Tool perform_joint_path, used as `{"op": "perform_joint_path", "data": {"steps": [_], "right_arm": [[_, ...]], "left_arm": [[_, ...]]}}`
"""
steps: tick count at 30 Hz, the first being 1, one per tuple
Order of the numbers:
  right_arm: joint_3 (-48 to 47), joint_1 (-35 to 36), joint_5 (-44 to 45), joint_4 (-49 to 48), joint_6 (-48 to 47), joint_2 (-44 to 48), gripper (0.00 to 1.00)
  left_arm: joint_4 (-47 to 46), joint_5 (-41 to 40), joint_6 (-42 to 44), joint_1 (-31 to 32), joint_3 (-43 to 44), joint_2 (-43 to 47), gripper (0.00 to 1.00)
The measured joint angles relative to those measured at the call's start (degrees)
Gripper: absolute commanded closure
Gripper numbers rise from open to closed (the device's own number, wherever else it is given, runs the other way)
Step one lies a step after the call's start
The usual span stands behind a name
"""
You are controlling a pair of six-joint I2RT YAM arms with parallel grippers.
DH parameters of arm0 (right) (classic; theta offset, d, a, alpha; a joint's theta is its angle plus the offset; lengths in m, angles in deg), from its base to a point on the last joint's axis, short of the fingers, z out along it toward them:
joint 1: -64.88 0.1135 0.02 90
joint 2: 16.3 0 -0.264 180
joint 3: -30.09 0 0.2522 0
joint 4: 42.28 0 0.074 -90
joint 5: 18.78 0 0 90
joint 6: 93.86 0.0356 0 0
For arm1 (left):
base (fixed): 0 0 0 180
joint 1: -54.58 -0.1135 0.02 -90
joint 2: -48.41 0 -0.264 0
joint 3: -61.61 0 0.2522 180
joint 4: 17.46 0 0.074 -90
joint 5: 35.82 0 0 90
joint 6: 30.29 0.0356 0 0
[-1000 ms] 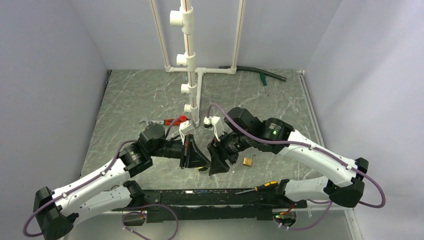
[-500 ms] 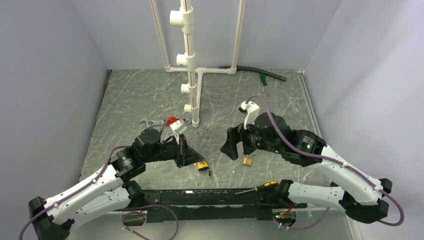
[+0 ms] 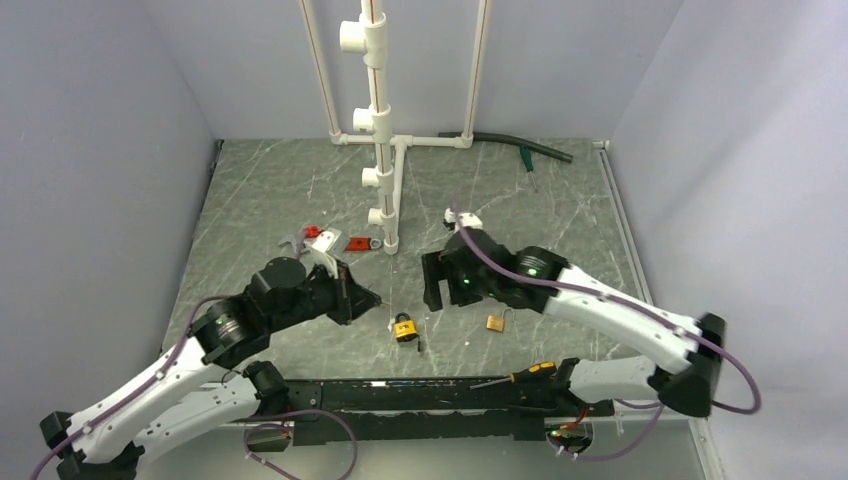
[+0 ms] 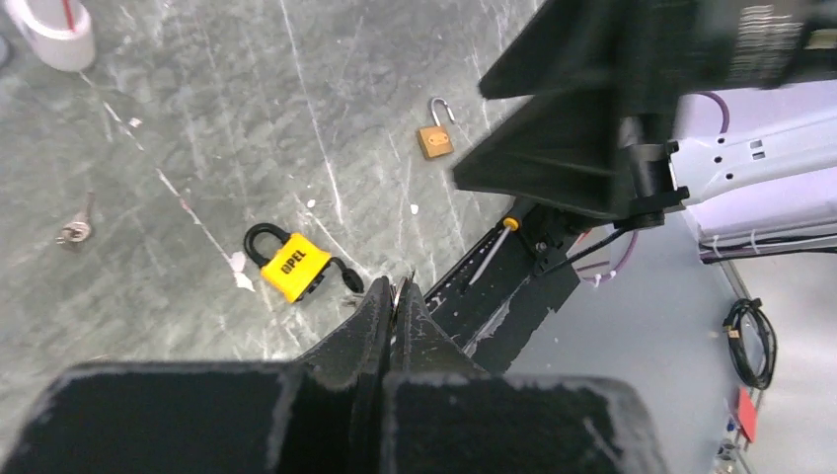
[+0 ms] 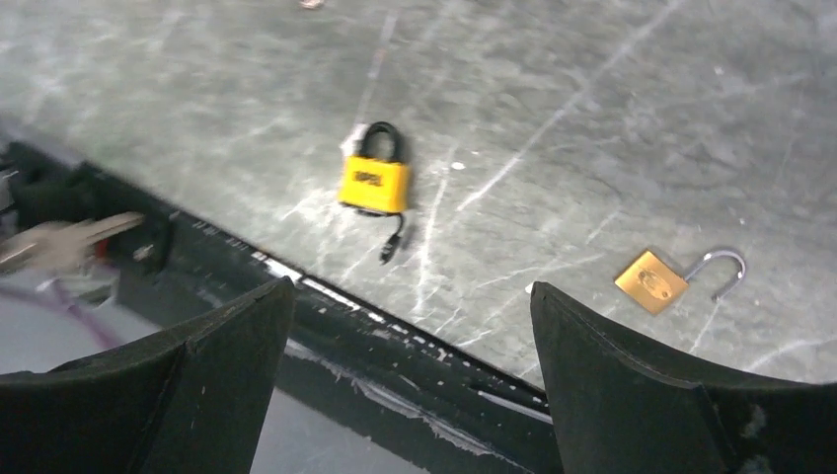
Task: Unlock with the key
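Observation:
The yellow padlock (image 3: pixel 404 327) (image 4: pixel 289 267) (image 5: pixel 374 185) lies flat on the table, its black shackle toward the back and a short black tab trailing from its base. My left gripper (image 3: pixel 372 298) (image 4: pixel 398 291) is shut just left of it and well above the table. A thin sliver of silver metal, the key (image 4: pixel 401 287), shows between its fingertips. The top view hides the key. My right gripper (image 3: pixel 432 283) (image 5: pixel 410 288) hangs wide open to the padlock's upper right, with nothing between its fingers.
A small brass padlock (image 3: pixel 495 322) (image 5: pixel 651 281) with its shackle open lies right of the yellow one. A small grey metal piece (image 4: pixel 74 229) lies on the table. A screwdriver (image 3: pixel 515 377) rests on the black rail. The white pipe frame (image 3: pixel 385 130) stands behind, and red parts (image 3: pixel 355 243) lie near its foot.
Both grippers were pressed together over the yellow padlock. The right one has opened wide and drawn back to the right, the left has pulled back to the left, still shut. The padlock stays on the table.

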Motion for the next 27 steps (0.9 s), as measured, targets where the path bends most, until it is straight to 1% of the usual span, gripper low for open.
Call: {"op": "perform_joint_path", "data": {"steps": [2, 5, 8, 10, 19, 23, 27], "right_arm": [[-1.03, -0.09, 2.36, 1.81, 2.64, -5.27, 0.09], [-2.38, 0.07, 4.39, 2.99, 6.71, -13.57, 0.09], [-2.40, 1.20, 5.33, 3.04, 9.62, -19.19, 0.09], [-2.54, 2.40, 5.57, 2.91, 11.02, -21.66, 0.10], [-7.72, 5.99, 5.68, 0.98, 15.28, -34.32, 0.12], [-8.41, 6.62, 4.31, -0.68, 16.02, -37.94, 0.12], [-10.54, 6.88, 3.80, -0.98, 16.28, -41.51, 0.16]], "left_arm": [[2.71, -1.95, 0.68, 0.00, 1.20, 1.95, 1.00], [4.24, -2.54, 1.70, 0.00, 1.05, 7.06, 1.00], [5.03, -4.09, 2.01, 0.00, 0.48, 12.72, 1.00], [5.33, -5.05, 2.01, 0.00, 0.48, 14.60, 1.00], [7.32, -5.79, 2.49, 0.00, 0.48, 13.53, 1.00], [8.15, -5.84, 2.54, 0.00, 0.48, 14.05, 1.00], [8.33, -5.84, 2.54, 0.00, 0.48, 14.93, 1.00]]}}
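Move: Below and to the right hand's left lies the yellow padlock, about 8 cm left, level fore-and-aft, and some 20 cm down. The small brass padlock lies about 18 cm to the right of it and about 1 cm farther out; a loose key lies some 8 cm left of it and 8 cm farther out. From the left hand, which already holds the key, the yellow padlock is roughly 3 cm ahead, 6 cm right and 22 cm below. Dropping some 17 cm towards the yellow padlock, the right hand sinks nearly straight at first, then slants left for about 8 cm in all, its open fingers tipping some 30 degrees to point almost straight down over the lock's body. The left hand backs away about 5 cm to its left and slightly up, keeping the key pinched. ##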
